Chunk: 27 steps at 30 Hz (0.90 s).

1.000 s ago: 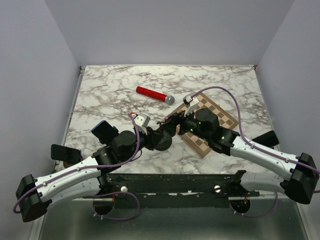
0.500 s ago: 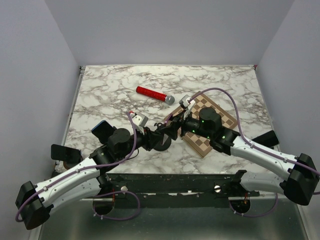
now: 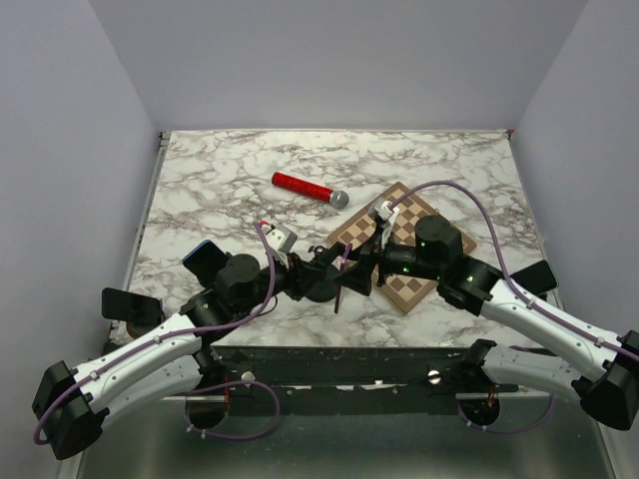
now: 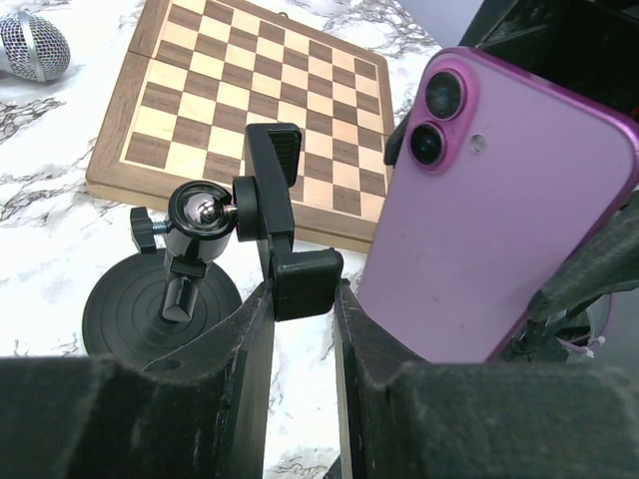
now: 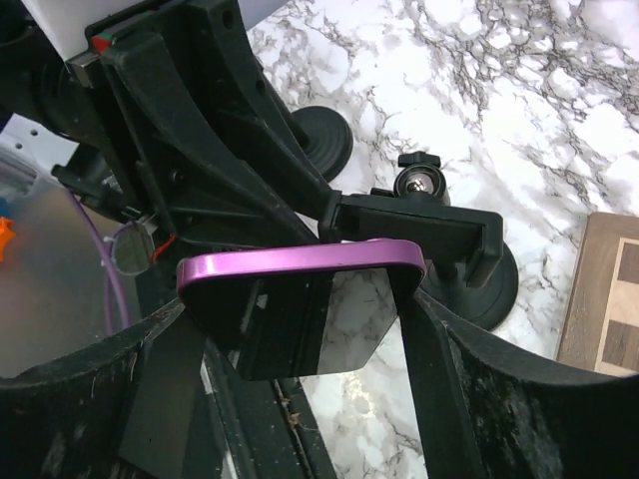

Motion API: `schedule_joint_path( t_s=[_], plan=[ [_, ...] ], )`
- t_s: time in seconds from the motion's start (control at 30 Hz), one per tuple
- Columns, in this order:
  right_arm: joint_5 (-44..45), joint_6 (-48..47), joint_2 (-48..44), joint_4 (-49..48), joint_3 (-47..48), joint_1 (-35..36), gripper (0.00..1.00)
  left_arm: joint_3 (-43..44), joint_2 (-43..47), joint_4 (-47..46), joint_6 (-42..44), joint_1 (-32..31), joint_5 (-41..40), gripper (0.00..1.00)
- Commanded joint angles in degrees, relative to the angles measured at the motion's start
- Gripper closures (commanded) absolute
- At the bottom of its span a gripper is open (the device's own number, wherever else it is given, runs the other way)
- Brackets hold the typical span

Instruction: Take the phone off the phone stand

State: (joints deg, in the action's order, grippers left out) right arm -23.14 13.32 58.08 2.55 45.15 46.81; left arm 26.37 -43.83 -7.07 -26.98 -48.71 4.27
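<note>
The purple phone (image 4: 499, 220) hangs upright just right of the black phone stand (image 4: 200, 215), apart from its clamp (image 4: 285, 200). My right gripper (image 5: 300, 344) is shut on the phone (image 5: 300, 267) across its width, one finger on each side edge. The stand's empty clamp (image 5: 419, 228) sits right behind the phone. My left gripper (image 4: 303, 299) is shut on the lower end of the clamp, and the stand's round base (image 4: 140, 309) rests on the marble. From above, both grippers meet near the table's front middle, left (image 3: 305, 276) and right (image 3: 367, 261).
A wooden chessboard (image 3: 419, 291) lies under and behind the right arm, its near edge close to the stand (image 4: 250, 130). A red microphone with a grey head (image 3: 305, 186) lies farther back on the marble table (image 3: 220, 170).
My right gripper has drawn back to the right with the phone, out of the stand's clamp. The left gripper has stayed on the stand.
</note>
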Motion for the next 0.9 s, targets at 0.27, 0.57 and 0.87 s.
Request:
schedule_joint_path(
  t_s=[0.27,0.57,0.87],
  plan=[
    [38.6,7.0,-1.3,17.3,9.6,-0.1,0.99,3.1,0.8,12.6,0.4,0.4,0.2,0.55],
    [47.0,8.7,1.7,21.0,10.9,-0.1,0.99,11.1,3.8,20.8,3.2,0.4,1.8,0.11],
    [57.5,11.0,9.1,28.4,15.4,-0.3,0.99,33.2,-2.2,33.6,11.2,0.4,-6.1,0.07]
  ],
)
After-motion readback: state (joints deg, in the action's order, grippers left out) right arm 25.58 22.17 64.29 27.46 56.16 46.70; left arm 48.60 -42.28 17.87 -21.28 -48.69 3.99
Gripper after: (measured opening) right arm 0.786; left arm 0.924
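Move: The left hand pinches the phone stand by its clamp; the stand's middle is about 3 cm ahead, 2 cm left and 6 cm below it. The phone, already out, is in the right hand, its middle some 3 cm under that hand's point, and about 4 cm back and 5 cm right of the left hand. The chessboard it heads for lies roughly 12 cm ahead, 15 cm right and 17 cm below the right hand; the stand is about 6 cm ahead, 7 cm left and 9 cm below that hand. The right arm keeps its grip across the phone and carries it away from the stand, some 11 cm right and 9 cm forward over the near-left part of the chessboard, turning about 50 degrees clockwise with its left side dipping, nearly level at first and then sinking a few centimetres. Meanwhile the left hand first holds still on the clamp, then opens wide and lets go of it while easing back and left with a slight dip, and lifts clear by about 10 cm. ##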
